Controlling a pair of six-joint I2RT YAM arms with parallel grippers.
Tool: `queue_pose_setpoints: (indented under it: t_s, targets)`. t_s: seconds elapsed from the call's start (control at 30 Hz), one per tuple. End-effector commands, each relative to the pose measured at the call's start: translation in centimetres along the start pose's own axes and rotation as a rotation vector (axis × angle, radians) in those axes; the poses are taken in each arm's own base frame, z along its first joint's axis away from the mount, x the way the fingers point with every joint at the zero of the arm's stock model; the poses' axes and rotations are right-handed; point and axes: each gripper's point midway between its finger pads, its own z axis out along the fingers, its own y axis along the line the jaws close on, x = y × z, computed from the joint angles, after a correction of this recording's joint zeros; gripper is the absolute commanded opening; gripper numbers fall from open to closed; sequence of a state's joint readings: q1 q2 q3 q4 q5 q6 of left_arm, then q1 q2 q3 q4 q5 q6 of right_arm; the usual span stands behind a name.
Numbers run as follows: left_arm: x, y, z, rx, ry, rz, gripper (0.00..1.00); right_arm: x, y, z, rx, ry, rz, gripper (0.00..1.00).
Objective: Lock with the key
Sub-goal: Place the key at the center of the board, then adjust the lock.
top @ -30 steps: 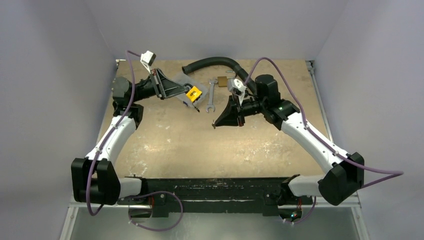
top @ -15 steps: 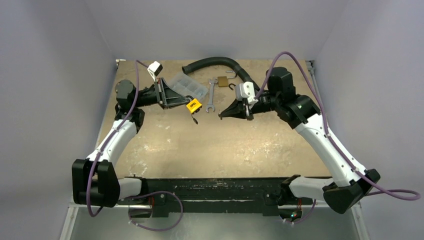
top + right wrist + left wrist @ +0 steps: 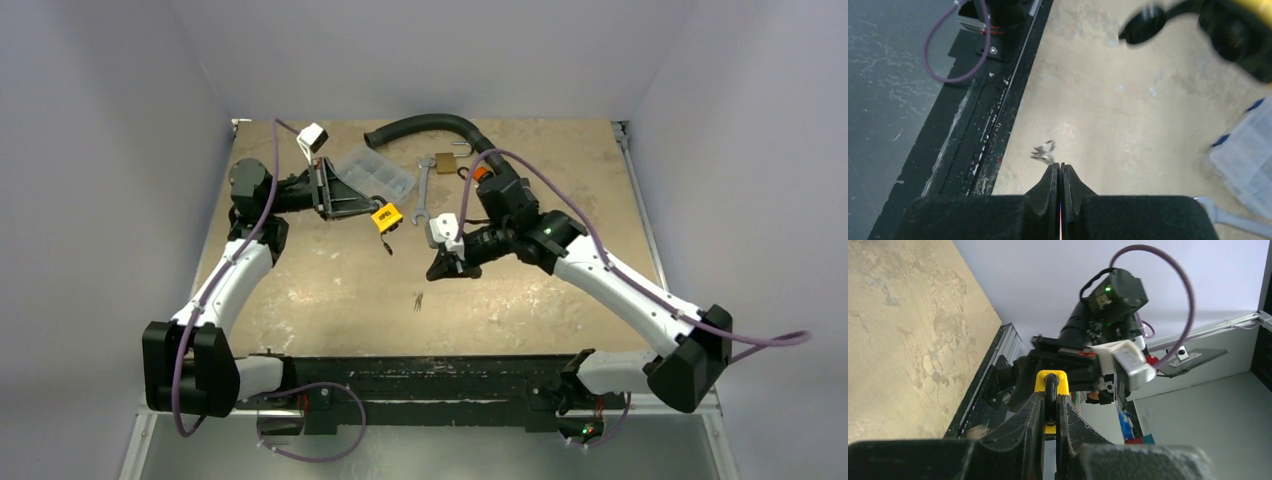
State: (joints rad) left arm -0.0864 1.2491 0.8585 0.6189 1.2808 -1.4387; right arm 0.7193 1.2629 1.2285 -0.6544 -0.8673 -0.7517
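Note:
My left gripper [image 3: 374, 207] hangs above the table's left-middle, shut on the black shackle of a yellow padlock [image 3: 388, 214]. In the left wrist view the shackle sits pinched between the jaws [image 3: 1049, 397], with the yellow padlock [image 3: 1062, 379] beyond them. A black tab [image 3: 387, 240] dangles under the lock. My right gripper [image 3: 433, 272] is shut with nothing between its jaws [image 3: 1060, 166]. A small silver key [image 3: 418, 299], blurred in the right wrist view [image 3: 1044, 151], is in mid-air just past those fingertips, apart from them.
At the back are a brass padlock [image 3: 446, 162], a wrench [image 3: 422, 190], a clear plastic box [image 3: 378, 172] and a black hose [image 3: 430, 125]. The black rail [image 3: 420, 370] runs along the table's near edge, close below the key.
My right arm swung down and toward the near edge, away from the yellow padlock. The silver key now shows in mid-air, apart from the right gripper. The left gripper barely moved.

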Motion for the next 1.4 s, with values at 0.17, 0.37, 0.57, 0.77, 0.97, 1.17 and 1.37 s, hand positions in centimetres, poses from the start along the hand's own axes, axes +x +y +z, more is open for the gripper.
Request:
queue_pose_setpoints:
  t_s: [0.17,0.37,0.57,0.77,0.97,1.17,1.37]
  targets:
    - [-1.1,-0.4,0.0,-0.043,0.031,-0.123,0.0,2.5,-2.1,3.5,0.11,0.038,0.056,0.0]
    - [-0.7,0.2,-0.1,-0.042,0.046,-0.197,0.0,3.3,-2.0,3.9,0.121,0.038,0.069,0.0]
    - [-0.4,0.2,-0.1,-0.042,0.05,-0.2,0.0,1.9,-2.3,3.4,0.154,-0.002,0.088,0.03]
    - [-0.2,0.2,-0.2,-0.041,0.053,-0.202,0.0,0.4,-4.3,1.5,0.293,-0.019,0.151,0.53]
    - [-0.1,-0.2,-0.2,-0.049,0.018,-0.136,0.0,-0.6,-6.5,-1.0,0.459,-0.013,0.166,0.85]
    - [-1.9,0.9,-0.1,-0.15,-0.105,-0.078,0.0,-2.5,-7.9,-2.2,0.533,-0.035,0.213,0.99]
    - [-3.5,1.5,-0.5,-0.282,-0.182,-0.008,0.0,-5.2,-8.4,-2.2,0.499,-0.079,0.219,0.99]
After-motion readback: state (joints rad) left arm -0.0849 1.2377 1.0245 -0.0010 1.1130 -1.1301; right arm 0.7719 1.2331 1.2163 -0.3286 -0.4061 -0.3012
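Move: The loose key is just clear of the right hand's shut fingers, apparently in mid-air, about 9 cm below them, 3 cm back and 3 cm to the left. The padlock in the left fingers is some 9 cm ahead of the right hand, 7 cm left and 5 cm higher; the wrench lies about 24 cm ahead, 2 cm left and 26 cm below. From the left hand, the key is roughly 12 cm back, 6 cm right and 18 cm below. Dipping about 5 cm and easing a little left and forward, the empty right hand follows down above the key, then turns back up and draws forward away from it. On the way out its fingers spread from shut to wide and the wrist swings some 30 degrees clockwise, ending higher than it began. The left hand keeps its grip on the padlock, tipping down slightly and shifting about 3 cm forward, mostly at the end. ##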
